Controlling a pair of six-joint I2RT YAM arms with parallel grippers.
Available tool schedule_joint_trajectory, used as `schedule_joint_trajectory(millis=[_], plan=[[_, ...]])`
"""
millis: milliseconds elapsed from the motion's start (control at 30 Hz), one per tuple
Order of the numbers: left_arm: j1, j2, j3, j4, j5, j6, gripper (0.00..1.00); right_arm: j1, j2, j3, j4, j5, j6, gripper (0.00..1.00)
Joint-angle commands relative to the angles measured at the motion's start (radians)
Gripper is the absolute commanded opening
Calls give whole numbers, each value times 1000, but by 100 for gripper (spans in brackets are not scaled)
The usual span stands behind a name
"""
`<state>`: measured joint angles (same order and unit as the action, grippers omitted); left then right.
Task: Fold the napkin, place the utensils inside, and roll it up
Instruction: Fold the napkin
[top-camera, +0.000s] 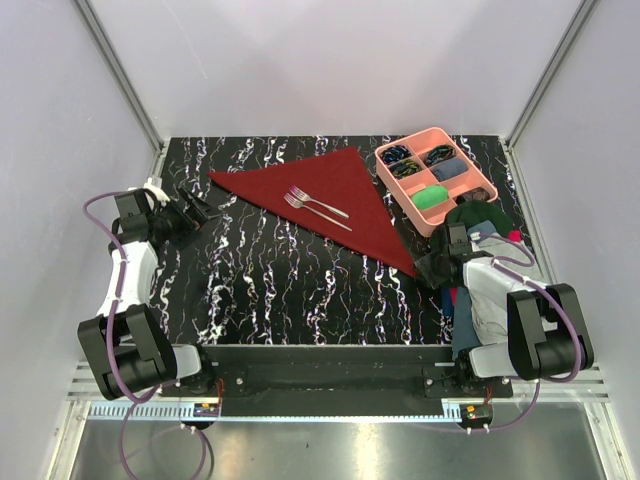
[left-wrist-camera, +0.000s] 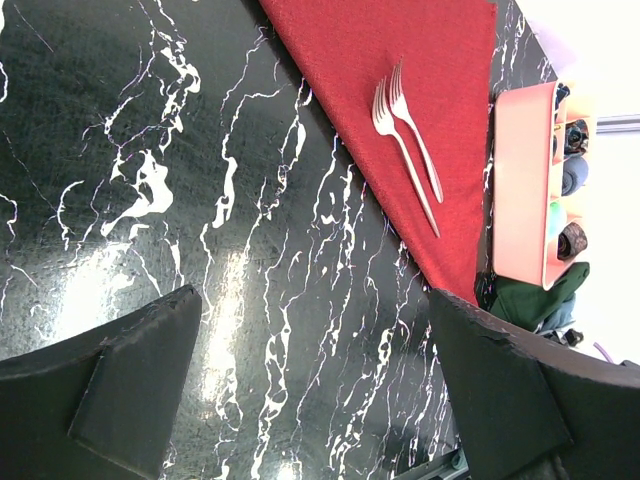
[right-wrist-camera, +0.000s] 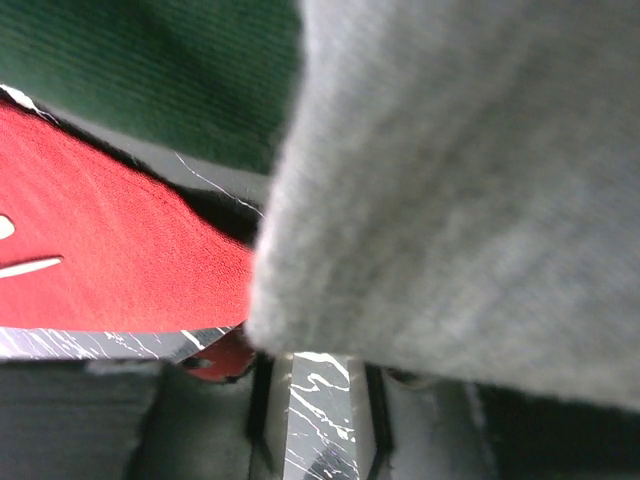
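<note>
The maroon napkin (top-camera: 330, 190) lies folded into a triangle at the back middle of the marbled table, one long point reaching toward the near right. Two silvery forks (top-camera: 318, 207) lie side by side on it, also seen in the left wrist view as forks (left-wrist-camera: 405, 140) on the napkin (left-wrist-camera: 340, 40). My left gripper (top-camera: 205, 212) hovers open and empty over bare marble left of the napkin, its jaws wide (left-wrist-camera: 315, 300). My right gripper (top-camera: 432, 268) sits low at the napkin's near right point (right-wrist-camera: 110, 250). Its jaws stand narrowly apart (right-wrist-camera: 318, 365) with marble showing between them; the tips are partly hidden.
A pink compartment tray (top-camera: 400, 195) with small items stands at the back right, just clear of the napkin's edge. A pile of grey, green and blue clothes (top-camera: 480, 225) crowds the right arm; grey cloth (right-wrist-camera: 460, 180) and green cloth (right-wrist-camera: 150, 70) fill most of the right wrist view.
</note>
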<state>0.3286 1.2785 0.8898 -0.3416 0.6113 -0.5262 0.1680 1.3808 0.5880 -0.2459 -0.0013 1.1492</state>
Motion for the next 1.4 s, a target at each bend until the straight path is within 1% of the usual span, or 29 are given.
schedule_joint_trajectory(millis=[0, 100, 167, 200, 233, 333, 367, 600, 700, 800, 1167, 1367], plan=[[6, 7, -5, 52, 41, -11, 99, -2, 29, -19, 16, 29, 12, 29], [7, 10, -5, 53, 42, -12, 99, -2, 34, -13, 19, 32, 0, 26], [7, 9, -5, 53, 45, -12, 99, -2, 34, -10, 17, 40, -23, 22], [7, 8, -5, 55, 45, -12, 99, -2, 32, -5, 16, 40, -37, 19], [7, 8, -5, 55, 45, -12, 99, -2, 35, 2, 16, 41, -63, 12], [6, 10, -5, 55, 47, -12, 99, -2, 31, 18, 10, 40, -106, 1], [7, 10, -5, 53, 47, -14, 99, -2, 23, 21, 8, 40, -115, 0], [6, 15, -5, 56, 48, -17, 99, 1, -57, 52, 7, 63, -206, 0], [7, 16, -6, 59, 51, -17, 99, 21, -75, 91, 8, 67, -261, 0], [6, 18, -6, 59, 53, -18, 99, 41, -60, 160, 8, 63, -313, 0], [7, 21, -6, 59, 53, -18, 99, 209, 116, 364, 10, 98, -397, 0], [7, 27, -6, 58, 54, -18, 99, 251, 273, 504, 39, 69, -440, 0]])
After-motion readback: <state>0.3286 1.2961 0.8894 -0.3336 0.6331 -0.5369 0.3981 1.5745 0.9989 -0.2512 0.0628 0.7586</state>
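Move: Right at the right fingertips lies the napkin's right corner, barely 1 cm to their left, level front to back and about 1 cm below. From this hand the two forks lie some 16 cm ahead and 25 cm left, the pink tray about 22 cm ahead and 4 cm right, and the green cloth about 8 cm ahead and 10 cm right. For the left hand, the corner is roughly 50 cm right, 9 cm back and 15 cm below. Finishing the close of its half-shut fingers down at the table, the right hand pinches the napkin's corner. It then lifts it about 7 cm while reaching forward, and carries it level, left and forward, to some 8 cm each way, in over the napkin towards the forks. The wrist turns about 30 degrees counter-clockwise and the fingertips tilt up a little; the grip stays shut. ##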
